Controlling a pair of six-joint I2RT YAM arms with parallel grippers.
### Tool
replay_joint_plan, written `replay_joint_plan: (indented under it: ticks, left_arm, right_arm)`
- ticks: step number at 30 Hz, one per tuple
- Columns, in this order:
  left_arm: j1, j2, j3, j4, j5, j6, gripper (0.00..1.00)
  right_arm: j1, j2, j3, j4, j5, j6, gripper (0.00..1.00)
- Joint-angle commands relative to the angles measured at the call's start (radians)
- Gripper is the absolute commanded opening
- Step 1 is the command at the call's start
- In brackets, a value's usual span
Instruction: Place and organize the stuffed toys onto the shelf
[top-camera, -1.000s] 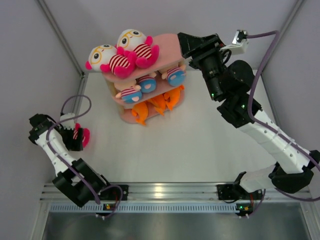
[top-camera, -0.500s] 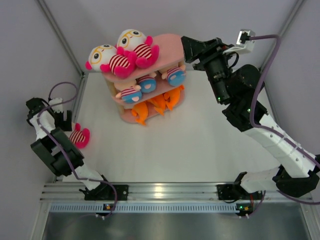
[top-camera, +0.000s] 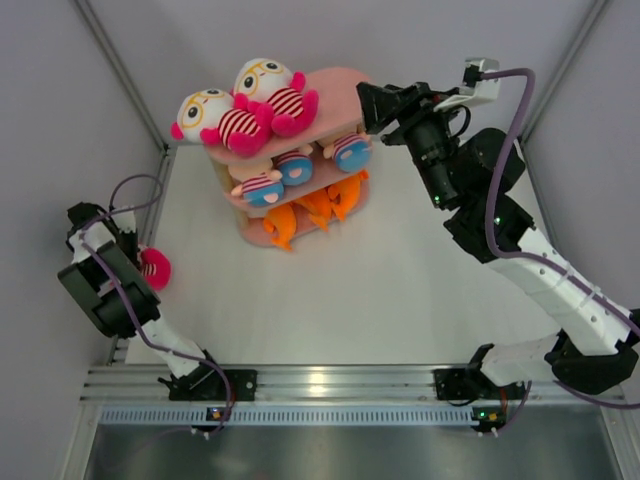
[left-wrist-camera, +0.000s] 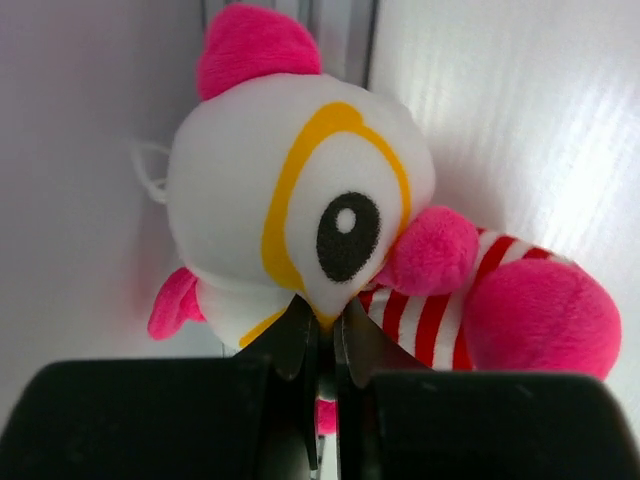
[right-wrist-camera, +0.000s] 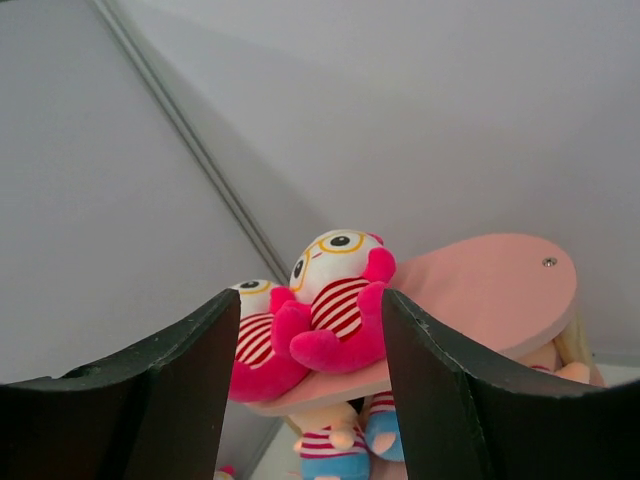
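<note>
At the left wall a white-headed stuffed toy with yellow glasses, magenta limbs and a striped shirt lies on the table. My left gripper is shut on the lower edge of its head; from above the toy shows beside that gripper. The pink shelf holds two more white-headed dolls on top, peach-headed dolls with blue bottoms in the middle and orange sharks below. My right gripper hangs open at the top board's right end, holding nothing; its wrist view looks along the board.
Grey enclosure walls close in on the left, back and right, and the held toy lies right against the left wall. The white table runs from the shelf to the aluminium rail at the near edge.
My left gripper has shut on the toy's head after standing open over it. The left arm folded in over the toy. The right gripper shifted slightly toward the shelf's top board.
</note>
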Motion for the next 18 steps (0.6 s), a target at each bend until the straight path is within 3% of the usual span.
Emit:
replay_joint_plan:
  ticks: [1, 9, 14, 18]
  left_arm:
    - [-0.003, -0.115, -0.074, -0.050, 0.121, 0.022, 0.00]
    - [-0.003, -0.498, -0.155, -0.374, 0.363, 0.162, 0.00]
    - [-0.026, -0.658, -0.180, -0.619, 0.472, 0.311, 0.00]
    - [-0.142, -0.758, -0.188, -0.774, 0.517, 0.455, 0.00]
  right_arm:
    - [0.020, -0.042, -0.004, -0.031, -0.128, -0.150, 0.59]
    - [0.072, -0.096, -0.077, -0.261, -0.714, -0.532, 0.57]
    - [0.185, -0.110, -0.272, -0.290, -0.905, -0.715, 0.59]
    - [0.227, -0.054, -0.355, -0.249, -1.046, -0.726, 0.64]
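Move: The left hand already pinches the pink stuffed toy by its face; its middle lies about 3 cm right of that hand, 2 cm back and 2 cm below. The shelf stands some 54 cm right, 20 cm ahead and 12 cm up; the nearer pink toy on top is about 35 cm right, 15 cm ahead and 36 cm up. From the high right hand, the pinched toy is roughly 70 cm left, 2 cm back and 54 cm below. Left hand carries pinched toy right, up, back, about 23 cm; open right hand sweeps down-back-left towards it. ##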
